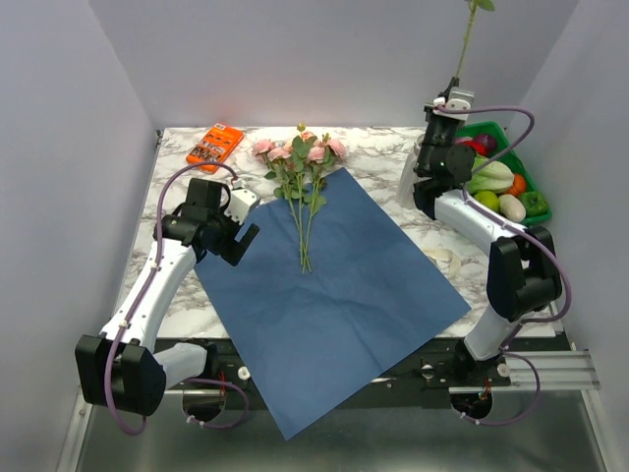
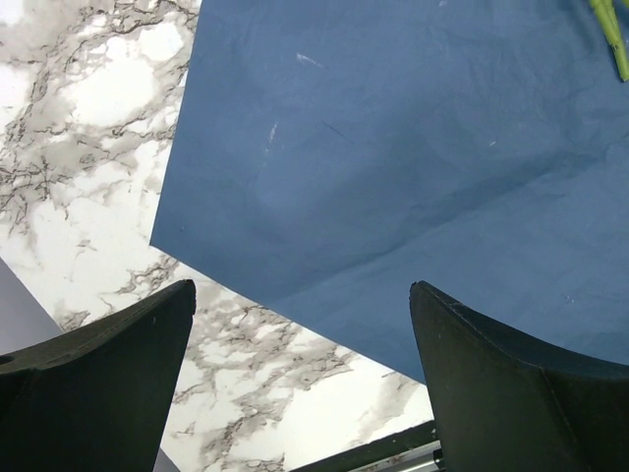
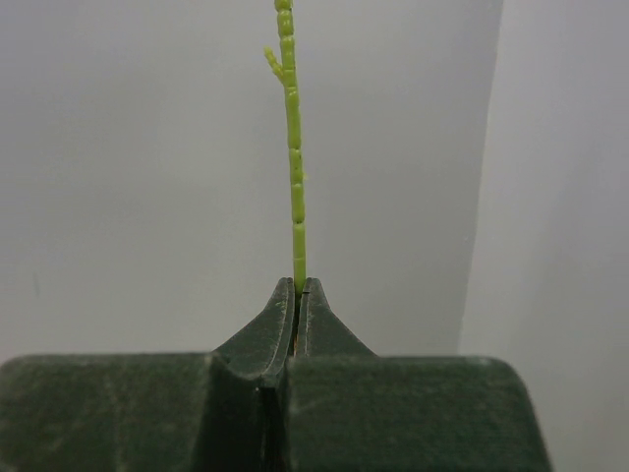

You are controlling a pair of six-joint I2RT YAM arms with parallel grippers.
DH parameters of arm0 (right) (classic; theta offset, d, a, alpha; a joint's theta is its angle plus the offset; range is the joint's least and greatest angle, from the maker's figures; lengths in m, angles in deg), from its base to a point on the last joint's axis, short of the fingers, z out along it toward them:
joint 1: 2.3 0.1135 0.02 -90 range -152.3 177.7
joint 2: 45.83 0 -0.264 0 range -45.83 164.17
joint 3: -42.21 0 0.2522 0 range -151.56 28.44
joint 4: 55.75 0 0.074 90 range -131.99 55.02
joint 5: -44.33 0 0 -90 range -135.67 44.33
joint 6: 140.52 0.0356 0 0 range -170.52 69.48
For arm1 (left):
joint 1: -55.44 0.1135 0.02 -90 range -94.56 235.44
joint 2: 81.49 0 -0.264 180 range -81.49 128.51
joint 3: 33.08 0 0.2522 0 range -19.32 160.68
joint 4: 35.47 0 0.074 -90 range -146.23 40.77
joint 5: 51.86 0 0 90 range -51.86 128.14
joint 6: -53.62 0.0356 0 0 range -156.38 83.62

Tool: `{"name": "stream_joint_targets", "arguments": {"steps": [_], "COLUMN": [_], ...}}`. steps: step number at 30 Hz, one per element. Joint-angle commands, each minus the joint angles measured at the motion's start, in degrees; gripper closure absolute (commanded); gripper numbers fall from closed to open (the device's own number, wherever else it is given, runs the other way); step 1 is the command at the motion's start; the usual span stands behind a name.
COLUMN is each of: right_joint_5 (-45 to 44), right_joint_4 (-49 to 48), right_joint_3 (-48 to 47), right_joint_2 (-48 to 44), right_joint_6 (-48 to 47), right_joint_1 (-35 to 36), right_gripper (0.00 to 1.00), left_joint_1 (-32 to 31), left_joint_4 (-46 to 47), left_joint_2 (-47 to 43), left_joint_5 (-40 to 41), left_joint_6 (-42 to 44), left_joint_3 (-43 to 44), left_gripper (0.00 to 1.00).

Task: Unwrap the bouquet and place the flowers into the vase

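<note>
The bouquet is unwrapped: its blue paper (image 1: pixel 334 285) (image 2: pixel 413 147) lies flat on the marble table. The pink flowers (image 1: pixel 300 157) rest on the paper's far edge, stems pointing toward me, and one stem tip (image 2: pixel 609 39) shows in the left wrist view. My left gripper (image 1: pixel 241 224) (image 2: pixel 302 287) hangs open and empty over the paper's left edge. My right gripper (image 1: pixel 453 96) (image 3: pixel 298 283) points upward at the back right, shut on one thin green flower stem (image 1: pixel 467 39) (image 3: pixel 293 147) whose bloom is out of frame. The whitish vase (image 1: pixel 408 175) stands just left of the right arm, mostly hidden.
A green tray (image 1: pixel 496 126) of toy vegetables sits at the back right behind the right arm. An orange packet (image 1: pixel 214 146) lies at the back left. A cream ribbon (image 1: pixel 447 258) lies on the marble to the right of the paper. Grey walls close in on three sides.
</note>
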Motion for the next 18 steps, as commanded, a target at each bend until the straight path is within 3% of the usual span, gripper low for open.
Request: {"name": "stream_joint_targets", "arguments": {"steps": [1,6,10,11,13,14,18], "right_joint_5": [-0.15,-1.03,-0.85,-0.94,-1.38,-1.73,-0.86], "right_joint_4": [-5.85,-8.84,-10.34,-10.60,-11.48,-11.66,-11.22], "right_joint_3": [3.45,9.24,13.38,14.00,15.84,16.46,18.48], "right_joint_2": [0.11,-1.82,-3.84,-4.28,-5.68,-6.21,-8.59], "right_joint_6": [0.94,0.76,0.59,0.59,0.67,0.85,0.76], "right_joint_1": [-0.39,-0.04,0.14,0.22,0.31,0.31,0.66], "right_gripper": [0.99,0.99,0.85,0.74,0.62,0.49,0.30], "left_joint_1": [0.50,0.50,0.50,0.50,0.50,0.50,0.50], "left_joint_4": [0.67,1.37,1.81,1.90,2.07,2.25,2.42], "left_joint_2": [0.43,0.87,1.83,1.83,2.10,2.18,2.54], "left_joint_5": [-0.72,-0.63,-0.80,-0.80,-1.15,-1.24,-1.59], "left_joint_6": [-0.09,-0.27,-0.88,-0.97,-1.24,-1.50,-1.94], "left_joint_3": [1.72,1.72,1.81,1.81,1.72,1.72,2.07], "left_gripper": [0.01,0.01,0.01,0.01,0.01,0.01,0.01]}}
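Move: My right hand still pinches the white-flower stem high over the vase; the vase's middle is some 30 cm below it, about 2 cm ahead and 3 cm to its left. The green vegetable bin lies roughly 22 cm to that hand's right and 5 cm ahead, the pink roses about 36 cm to its left and 2 cm ahead, both some 40 cm down. From my idle left hand the vase is about 22 cm ahead and 48 cm right, nearly level. I bring the pinched white-flower stem down about 8 cm towards the vase mouth with my right hand, tipping the upward-pointing fingers down by nearly 10 degrees. Near the bottom I spread the fingers about two-thirds open to let go of the stem, then ease back towards my base by about 2 cm. ##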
